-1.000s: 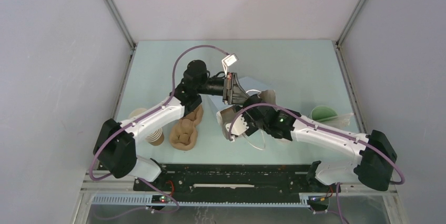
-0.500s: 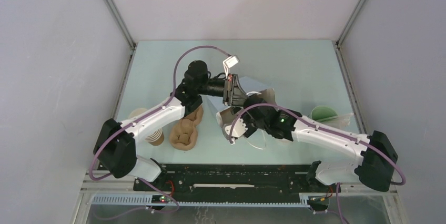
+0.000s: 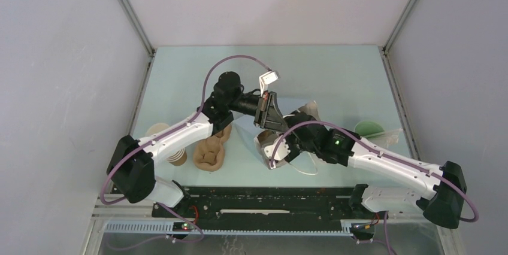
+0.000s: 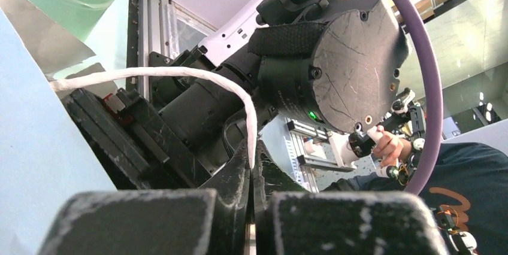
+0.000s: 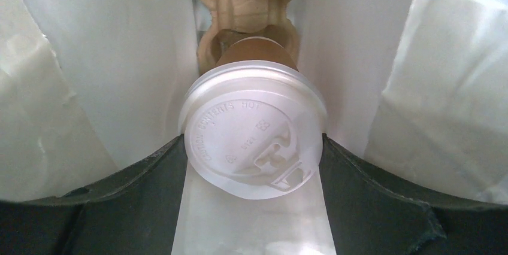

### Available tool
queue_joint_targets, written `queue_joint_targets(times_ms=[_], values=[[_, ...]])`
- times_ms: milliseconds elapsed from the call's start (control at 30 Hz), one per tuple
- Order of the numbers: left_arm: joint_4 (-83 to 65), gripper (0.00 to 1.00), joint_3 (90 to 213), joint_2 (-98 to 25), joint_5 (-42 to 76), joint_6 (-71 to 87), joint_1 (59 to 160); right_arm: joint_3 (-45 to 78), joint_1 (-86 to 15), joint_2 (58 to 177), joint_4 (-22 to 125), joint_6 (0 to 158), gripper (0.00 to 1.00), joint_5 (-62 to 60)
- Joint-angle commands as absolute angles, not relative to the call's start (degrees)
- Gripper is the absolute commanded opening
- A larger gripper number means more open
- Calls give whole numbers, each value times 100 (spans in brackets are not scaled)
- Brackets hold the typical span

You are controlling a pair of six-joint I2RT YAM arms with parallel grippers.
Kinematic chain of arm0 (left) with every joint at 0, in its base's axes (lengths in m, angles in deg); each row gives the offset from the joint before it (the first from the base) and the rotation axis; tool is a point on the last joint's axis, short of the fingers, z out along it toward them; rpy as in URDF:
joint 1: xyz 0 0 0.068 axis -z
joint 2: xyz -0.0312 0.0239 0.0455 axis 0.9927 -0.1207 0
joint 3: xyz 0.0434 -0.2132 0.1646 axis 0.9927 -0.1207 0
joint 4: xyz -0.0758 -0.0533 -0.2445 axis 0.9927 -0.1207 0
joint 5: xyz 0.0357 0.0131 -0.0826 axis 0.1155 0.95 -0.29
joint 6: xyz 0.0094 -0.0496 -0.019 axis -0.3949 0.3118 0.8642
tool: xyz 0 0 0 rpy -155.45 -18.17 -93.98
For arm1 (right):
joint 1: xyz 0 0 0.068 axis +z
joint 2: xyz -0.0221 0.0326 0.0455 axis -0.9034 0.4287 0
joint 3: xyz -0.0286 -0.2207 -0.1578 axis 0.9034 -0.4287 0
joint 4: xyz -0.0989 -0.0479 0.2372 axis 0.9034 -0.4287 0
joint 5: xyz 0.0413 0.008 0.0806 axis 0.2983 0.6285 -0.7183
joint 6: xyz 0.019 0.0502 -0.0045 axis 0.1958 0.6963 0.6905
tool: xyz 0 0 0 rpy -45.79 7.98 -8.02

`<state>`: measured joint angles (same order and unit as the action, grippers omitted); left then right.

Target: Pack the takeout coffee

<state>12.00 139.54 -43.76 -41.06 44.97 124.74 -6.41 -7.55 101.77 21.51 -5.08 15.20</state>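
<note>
The takeout coffee (image 5: 257,51), a brown paper cup under a white lid (image 5: 254,141), shows only in the right wrist view. It sits between the white paper walls of a bag (image 5: 108,57). My right gripper (image 5: 254,153) stands wide, its dark fingers (image 5: 150,171) pressed on both sides of the lid. In the top view the right gripper (image 3: 272,153) reaches into the bag (image 3: 308,111) and the cup is hidden. My left gripper (image 3: 272,117) is shut on the bag's white cord handle (image 4: 180,72), which runs between its fingertips (image 4: 236,177).
A brown pulp carrier (image 3: 209,153) lies left of the bag; a carrier (image 5: 245,3) also shows beyond the cup. A stack of brown cups (image 3: 177,156) stands by the left arm. A pale green cup (image 3: 368,129) with white sticks stands at the right.
Both arms have shifted right. The left gripper has pulled the handle right, and the right gripper and the bag have moved right and nearer.
</note>
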Motion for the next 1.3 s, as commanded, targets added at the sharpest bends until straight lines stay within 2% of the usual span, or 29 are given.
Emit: queue_joint_targets(times_ms=[0, 267, 400, 633, 900, 1133, 1267], values=[[1088, 0, 14034, -4287, -4368, 4236, 12502, -848, -801, 9941, 2318, -84, 39, 1705], [1068, 0, 14005, -4255, -4548, 4134, 12582, -852, -764, 10350, 2575, -964, 39, 2085], [1006, 0, 14023, -4247, -4557, 4074, 12602, -764, -787, 10504, 2704, -942, 40, 1740], [-1492, 4, 14536, -3947, -3355, 2884, 12440, -746, -729, 10560, 2906, -269, 39, 1374], [-2453, 23, 14890, -3649, -2435, 2715, 12273, -746, -819, 10737, 3429, -269, 39, 1234], [-3581, 48, 15372, -3325, -1412, 2282, 12081, -748, -1019, 10718, 3412, -259, 38, 1005], [-4038, 57, 15557, -3036, -969, 2140, 12039, -660, -1063, 10756, 3349, -240, 38, 968]])
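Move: The left hand still pinches the bag's handle between its closed fingertips; the lidded cup is about 10 cm below and some 2 cm right. The right hand already holds that cup inside the tilted bag, with the bagged carrier about 5 cm ahead, 5 cm left and 8 cm lower. From that hand the straw cup stands roughly 26 cm right and level, and the spare carrier about 27 cm left and 5 cm back. Left sinks, opens off the handle and swings about 6 cm forward-left; right lowers the held cup towards the carrier. ##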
